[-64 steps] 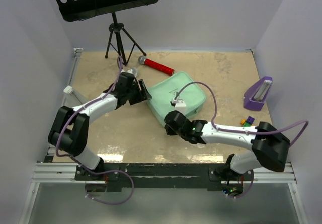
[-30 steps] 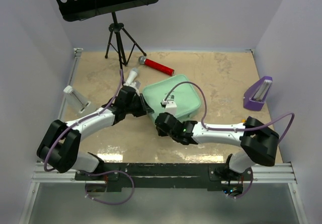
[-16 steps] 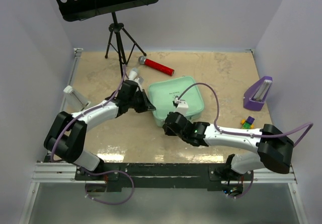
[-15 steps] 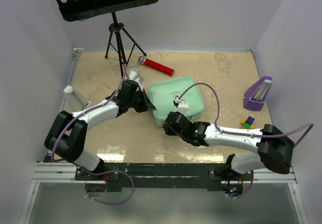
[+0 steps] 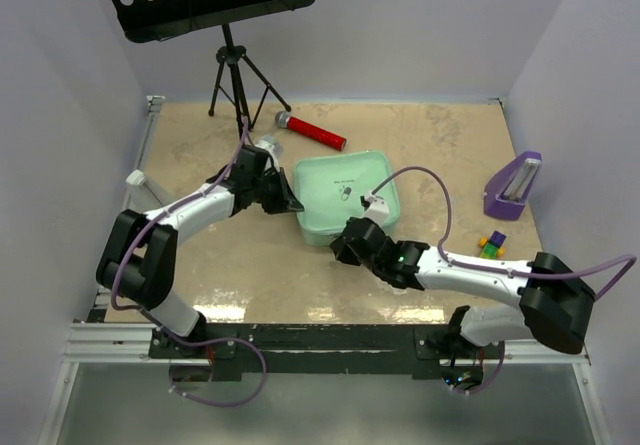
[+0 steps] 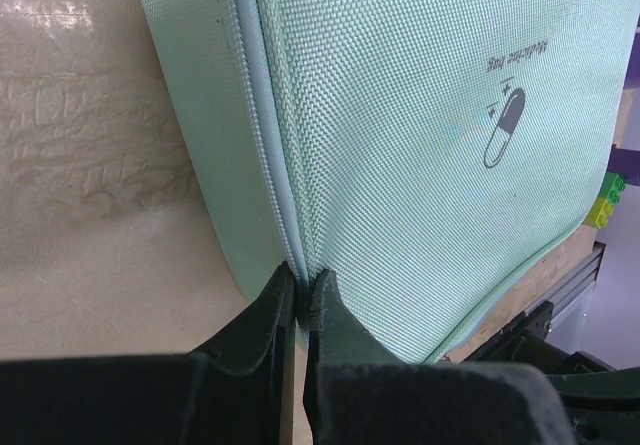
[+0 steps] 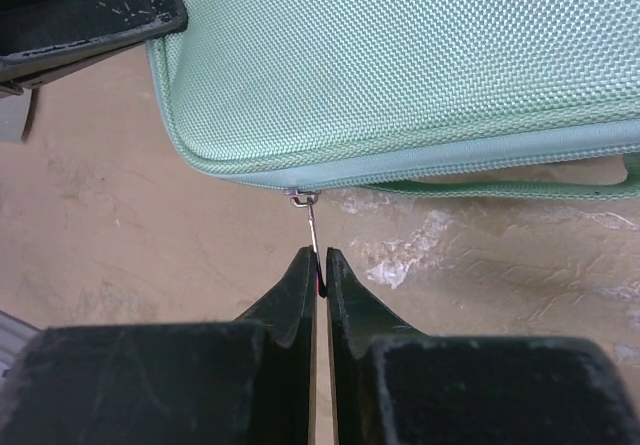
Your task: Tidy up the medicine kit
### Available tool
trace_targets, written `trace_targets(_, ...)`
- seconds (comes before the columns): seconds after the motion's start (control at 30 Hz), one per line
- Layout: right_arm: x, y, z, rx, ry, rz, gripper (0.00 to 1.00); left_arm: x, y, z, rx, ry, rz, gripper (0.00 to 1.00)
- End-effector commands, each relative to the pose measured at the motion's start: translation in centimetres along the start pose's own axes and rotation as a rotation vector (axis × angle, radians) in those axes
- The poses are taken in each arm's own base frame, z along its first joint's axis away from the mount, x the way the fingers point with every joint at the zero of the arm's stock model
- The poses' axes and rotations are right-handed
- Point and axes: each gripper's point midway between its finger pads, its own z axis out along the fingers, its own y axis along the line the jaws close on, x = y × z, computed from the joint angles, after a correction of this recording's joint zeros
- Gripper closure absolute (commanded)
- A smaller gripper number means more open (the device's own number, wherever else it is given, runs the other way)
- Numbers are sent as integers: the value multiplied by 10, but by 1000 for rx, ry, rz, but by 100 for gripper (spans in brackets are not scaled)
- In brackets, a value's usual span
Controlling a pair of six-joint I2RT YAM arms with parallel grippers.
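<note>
The medicine kit (image 5: 345, 197) is a mint-green woven fabric case with a zip round its edge and a dark capsule mark (image 6: 503, 128) on top. It lies flat mid-table. My left gripper (image 5: 292, 205) is at its left edge, shut on the zip seam (image 6: 302, 283). At the case's near edge my right gripper (image 5: 338, 248) is shut on the thin metal zipper pull (image 7: 313, 227), which hangs from the slider on the kit (image 7: 400, 55). A green fabric carry handle sticks out to the right (image 7: 500, 187).
A red microphone (image 5: 312, 132) lies behind the kit, beside a music stand tripod (image 5: 235, 75). A purple stand (image 5: 513, 185) sits at the right edge with small coloured blocks (image 5: 490, 242) in front of it. A white object (image 5: 140, 180) lies at the left edge.
The left gripper has closed on the kit's left edge. The right gripper has stayed almost still at the near edge with the zipper pull, and the kit has turned squarer to the table.
</note>
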Motion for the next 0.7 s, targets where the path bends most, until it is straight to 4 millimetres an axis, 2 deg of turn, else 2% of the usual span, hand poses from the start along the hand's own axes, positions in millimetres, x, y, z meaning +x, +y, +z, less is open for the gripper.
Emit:
trace_targets(0.0, 29, -59, -10, 153, 102, -73, 100, -68, 78, -13, -306, -193, 61, 96)
trace_targets(0.07, 26, -48, -7, 115, 96, -111, 100, -67, 71, -14, -278, -168, 57, 77)
trace_targets(0.17, 21, -40, 0, 133, 88, -184, 100, -64, 50, -32, -199, -195, 41, 48)
trace_targets(0.23, 17, -30, 7, 137, 80, -246, 100, -60, 39, -47, -156, -223, 36, 38)
trace_targets(0.3, 11, -16, 15, 122, 71, -287, 100, -51, 29, -62, -109, -239, 38, 33)
trace_targets(0.4, 7, 7, 29, 93, 62, -360, 100, -30, 22, -71, -74, -228, 44, 30)
trace_targets(0.47, 4, 22, 39, 85, 57, -398, 100, -15, 19, -72, -55, -208, 44, 29)
trace_targets(0.53, -1, 46, 46, 60, 39, -432, 100, -3, 14, -70, -38, -194, 51, 28)
trace_targets(0.67, 0, 71, 55, 38, 29, -490, 100, 2, 4, -60, -19, -188, 74, 27)
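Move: The medicine kit's left edge is already pinched in the left fingers; the kit's middle lies about 10 cm to that hand's right, 3 cm ahead and a few cm lower. The white microphone is some 11 cm ahead and 9 cm left of the left hand, the red one 17 cm ahead and 3 cm right. The right fingers already grip the zip pull, its slider some 2 cm ahead; from them the kit's middle is roughly 11 cm ahead and 3 cm right. The kit's left edge comes free as the left fingers spread to about three quarters open; that hand swings left some 6 cm, then up and back, easing down and a little right again at the end. The right hand, after a brief hold, keeps the zip pull pinched and goes about 5 cm left, also forward and down 3 cm, its left side rolling down some 20 degrees as it turns counter-clockwise. ##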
